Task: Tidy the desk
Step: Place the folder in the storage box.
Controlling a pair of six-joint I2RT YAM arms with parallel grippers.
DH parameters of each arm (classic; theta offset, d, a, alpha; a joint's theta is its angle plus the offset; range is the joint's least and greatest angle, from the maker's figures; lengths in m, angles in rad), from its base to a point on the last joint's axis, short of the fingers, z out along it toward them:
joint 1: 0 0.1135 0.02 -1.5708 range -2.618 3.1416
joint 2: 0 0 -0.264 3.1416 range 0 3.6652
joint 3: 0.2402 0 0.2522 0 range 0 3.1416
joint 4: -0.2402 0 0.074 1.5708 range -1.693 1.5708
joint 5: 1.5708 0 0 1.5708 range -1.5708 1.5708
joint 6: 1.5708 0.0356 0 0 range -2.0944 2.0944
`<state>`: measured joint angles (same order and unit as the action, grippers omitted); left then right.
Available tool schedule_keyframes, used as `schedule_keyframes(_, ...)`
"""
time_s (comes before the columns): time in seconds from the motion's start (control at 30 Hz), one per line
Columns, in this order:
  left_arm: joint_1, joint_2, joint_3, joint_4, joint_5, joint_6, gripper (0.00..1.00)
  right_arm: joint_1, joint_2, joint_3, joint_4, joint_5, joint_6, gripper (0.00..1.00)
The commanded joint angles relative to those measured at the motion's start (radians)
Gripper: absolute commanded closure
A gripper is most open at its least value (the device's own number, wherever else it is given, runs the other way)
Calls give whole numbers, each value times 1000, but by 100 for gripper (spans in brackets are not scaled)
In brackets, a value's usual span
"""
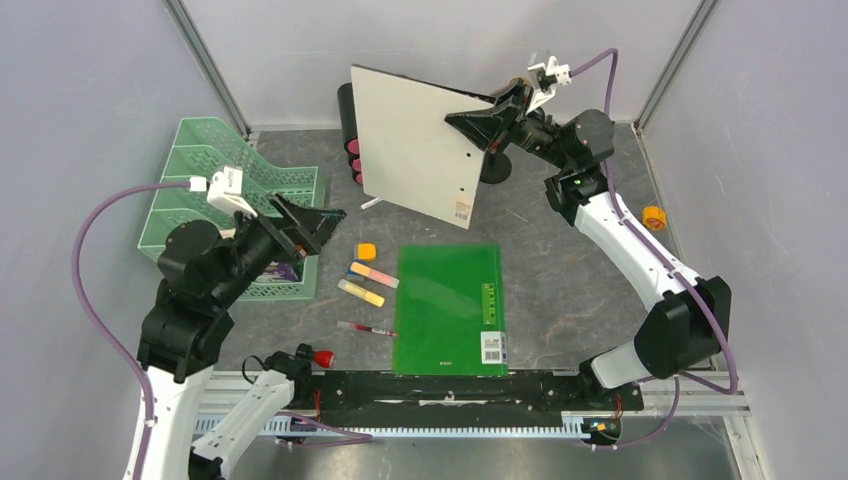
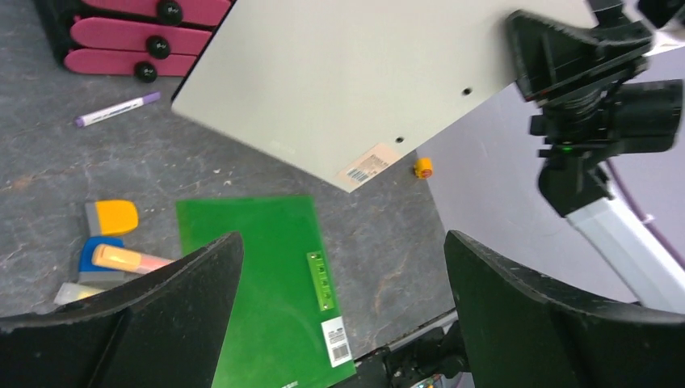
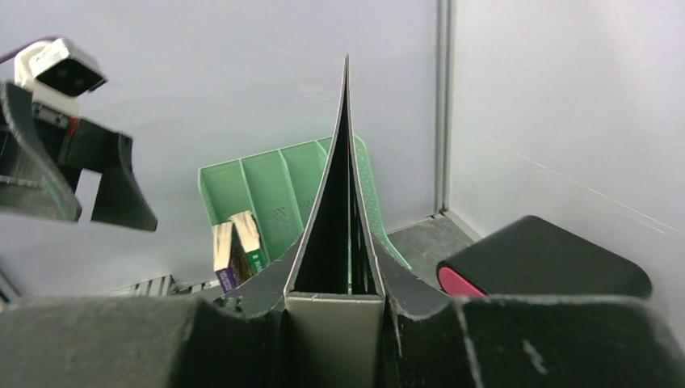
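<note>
The desk [image 1: 570, 280] is dark grey with pale veins. My right gripper [image 1: 497, 118] is shut on the spine edge of a pale grey binder [image 1: 415, 140], holding it on edge in the air over the back of the desk. The right wrist view looks down the binder [image 3: 339, 210] wedged between the fingers [image 3: 242, 339]. My left gripper [image 1: 315, 225] hangs open and holds nothing, beside the mint-green tray [image 1: 235, 190]. Its fingers [image 2: 161, 315] frame a green folder [image 2: 258, 275] lying flat.
Highlighters [image 1: 373, 274], an orange-capped piece [image 1: 366, 251] and a red pen [image 1: 365, 328] lie left of the folder. A black drawer box with pink fronts [image 2: 137, 36] and a purple marker [image 2: 117, 109] sit at the back. Books [image 3: 234, 242] stand in the tray. A small orange item [image 1: 654, 217] sits far right.
</note>
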<state>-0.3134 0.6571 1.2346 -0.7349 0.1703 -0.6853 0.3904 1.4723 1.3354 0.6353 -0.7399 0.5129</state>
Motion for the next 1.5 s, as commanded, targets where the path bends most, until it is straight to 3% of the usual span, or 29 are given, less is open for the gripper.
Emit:
schedule_keyframes(0.0, 4, 83, 96, 9, 64, -23, 0, 24, 26, 0, 197, -71, 46, 100)
schedule_keyframes(0.23, 4, 177, 195, 43, 135, -31, 0, 70, 127, 71, 200, -102, 71, 100)
schedule_keyframes(0.77, 3, 187, 211, 281, 308, -87, 0, 181, 363, 223, 300, 76, 153, 100)
schedule_keyframes(0.97, 3, 174, 195, 382, 377, -97, 0, 229, 491, 354, 374, 85, 243, 100)
schedule_keyframes(1.2, 4, 145, 157, 507, 424, -124, 0, 298, 567, 458, 370, 145, 188, 100)
schedule_keyframes(1.47, 3, 135, 112, 580, 446, -148, 0, 360, 743, 712, 325, 240, 173, 100)
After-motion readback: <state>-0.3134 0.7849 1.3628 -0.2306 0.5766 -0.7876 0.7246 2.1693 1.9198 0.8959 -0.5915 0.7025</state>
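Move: The storage box, where the right hand is taking the folder it already holds, lies about 48 cm to that hand's left, some 3 cm farther out and about 36 cm below. The drawer cabinet stands roughly 25 cm ahead, 20 cm left and 37 cm down from it; the purple marker is about 14 cm ahead, 19 cm left and 45 cm down. From the empty left hand, the storage box lies some 19 cm ahead, 22 cm left and 29 cm below. The right hand keeps its pinch on the folder's edge and carries it high to the left towards the storage box, about 20 cm, dipping some 6 cm on the way and rising again near the end while the wrist turns roughly 15 degrees counter-clockwise. The left hand, empty and wide open, first reaches a little forward, then draws back as it climbs about 14 cm and drifts right, its fingers tipping up and swinging clockwise by some 25 degrees close to the folder's near side; whether it touches the folder can't be seen. ##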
